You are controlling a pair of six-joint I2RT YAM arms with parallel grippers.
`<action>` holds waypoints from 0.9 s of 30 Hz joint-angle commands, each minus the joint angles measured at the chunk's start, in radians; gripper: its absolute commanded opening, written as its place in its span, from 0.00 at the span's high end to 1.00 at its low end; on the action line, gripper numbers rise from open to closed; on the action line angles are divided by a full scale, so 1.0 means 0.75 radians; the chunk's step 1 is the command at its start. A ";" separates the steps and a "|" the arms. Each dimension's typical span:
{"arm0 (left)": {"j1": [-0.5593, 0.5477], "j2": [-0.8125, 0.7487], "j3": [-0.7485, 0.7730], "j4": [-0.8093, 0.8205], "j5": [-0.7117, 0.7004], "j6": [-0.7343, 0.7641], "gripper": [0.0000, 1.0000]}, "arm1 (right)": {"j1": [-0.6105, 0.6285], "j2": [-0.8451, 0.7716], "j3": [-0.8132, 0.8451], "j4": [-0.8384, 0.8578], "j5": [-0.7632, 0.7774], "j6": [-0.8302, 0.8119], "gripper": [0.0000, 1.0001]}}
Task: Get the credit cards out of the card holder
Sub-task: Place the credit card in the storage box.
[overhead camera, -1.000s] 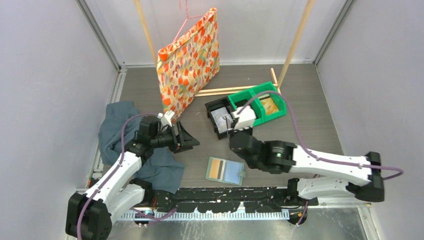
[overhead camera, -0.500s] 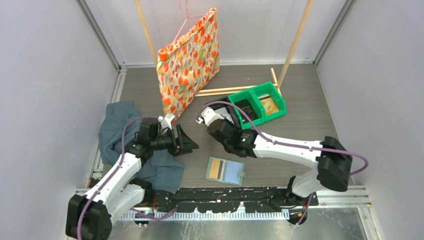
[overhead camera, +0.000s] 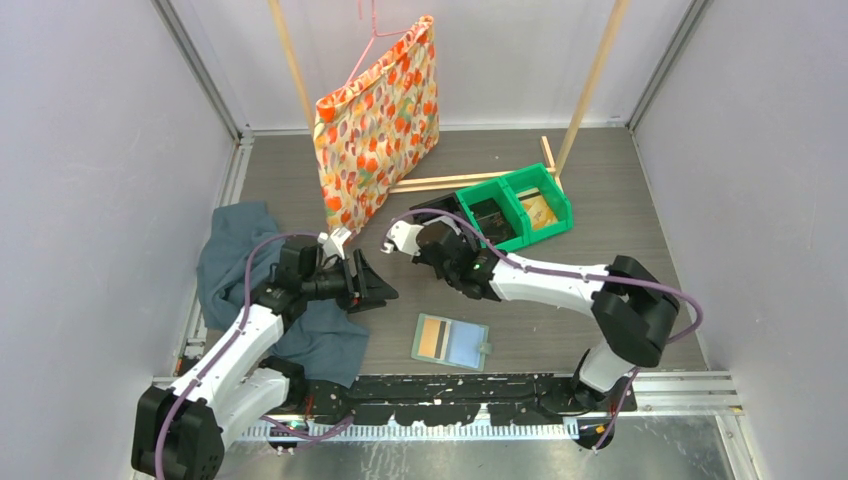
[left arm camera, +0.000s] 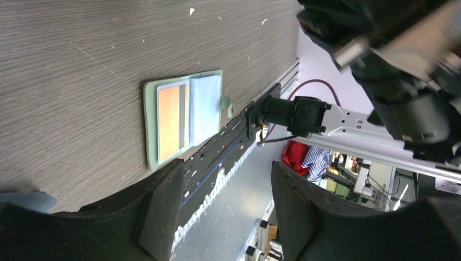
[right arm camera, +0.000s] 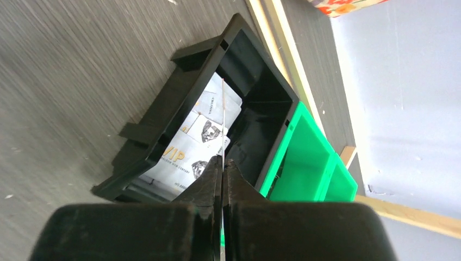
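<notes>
The sage-green card holder (overhead camera: 450, 342) lies open on the table near the front edge, with an orange card (overhead camera: 433, 338) in its left panel. It also shows in the left wrist view (left arm camera: 185, 117). My left gripper (overhead camera: 375, 283) is open and empty, above the table left of the holder; its jaws (left arm camera: 226, 166) stand wide apart. My right gripper (overhead camera: 445, 235) is shut on a thin card (right arm camera: 222, 119), seen edge-on, held over the black bin (right arm camera: 163, 117). Several white cards (right arm camera: 185, 160) lie in that bin.
A green two-part bin (overhead camera: 520, 215) stands against the black bin's right side. A dark teal cloth (overhead camera: 235, 260) lies under the left arm. An orange patterned bag (overhead camera: 380, 120) hangs at the back. Wooden sticks (overhead camera: 440, 182) lie behind the bins.
My right gripper has swung left and its elbow has folded in, so it now sits at the black bin's near-left side. The left arm and the card holder have not moved.
</notes>
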 commanded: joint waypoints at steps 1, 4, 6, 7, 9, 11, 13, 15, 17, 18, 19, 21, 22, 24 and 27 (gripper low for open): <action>0.005 -0.015 0.006 0.014 0.030 0.002 0.39 | -0.077 0.085 0.062 0.086 -0.141 -0.171 0.99; 0.005 -0.022 0.002 0.021 0.023 -0.010 0.39 | -0.121 0.131 0.078 0.127 -0.163 -0.206 0.99; 0.005 -0.026 0.002 0.025 0.016 -0.021 0.39 | -0.149 0.183 0.084 0.166 -0.161 -0.238 0.99; 0.005 -0.025 0.003 0.029 0.017 -0.024 0.39 | -0.160 0.204 0.082 0.200 -0.158 -0.254 0.99; 0.005 -0.027 0.006 0.031 0.017 -0.028 0.39 | -0.176 0.244 0.082 0.252 -0.156 -0.281 0.99; 0.005 -0.033 0.006 0.030 0.019 -0.030 0.39 | -0.190 0.278 0.076 0.289 -0.157 -0.307 0.99; 0.005 -0.039 0.005 0.024 0.011 -0.029 0.39 | -0.200 0.310 0.067 0.338 -0.150 -0.327 0.99; 0.005 -0.038 0.004 0.021 0.007 -0.026 0.39 | -0.207 0.332 0.059 0.363 -0.136 -0.341 0.99; 0.005 -0.029 0.005 0.022 0.009 -0.025 0.39 | -0.212 0.347 0.034 0.423 -0.115 -0.348 0.94; 0.005 -0.025 0.006 0.023 0.010 -0.023 0.39 | -0.214 0.348 0.017 0.457 -0.107 -0.347 0.89; 0.005 -0.018 0.007 0.025 0.010 -0.022 0.39 | -0.214 0.341 0.004 0.479 -0.104 -0.343 0.85; 0.005 -0.014 0.008 0.027 0.011 -0.022 0.39 | -0.212 0.310 -0.011 0.487 -0.105 -0.313 0.74; 0.005 -0.013 0.009 0.029 0.011 -0.022 0.39 | -0.209 0.285 -0.015 0.480 -0.105 -0.295 0.69; 0.005 -0.009 0.014 0.032 0.013 -0.024 0.39 | -0.198 0.218 -0.027 0.449 -0.110 -0.256 0.59; 0.005 -0.003 0.031 0.031 0.014 -0.020 0.39 | -0.184 0.108 -0.031 0.355 -0.109 -0.191 0.51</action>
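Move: The black storage box I am bringing the card to is about 7 cm ahead of my right hand, nearly in line sideways (1 cm right) and some 12 cm below. The green bins adjoin it, about 14 cm to the right of its middle and 6 cm farther out; the card holder is some 16 cm behind my hand, 1 cm to the right, 14 cm below. From my left hand the storage box is about 19 cm ahead, 12 cm right and 12 cm below. With the card still pinched edge-on, I carry my right hand forward and down in equal measure, about 7 cm each way, in over the open black storage box, rolling it slightly, some 10 degrees, so its left side dips. There I slow down, open the fingers to about half and let go of the card, just starting to lift, by about 1 cm, with the fingers parted. ##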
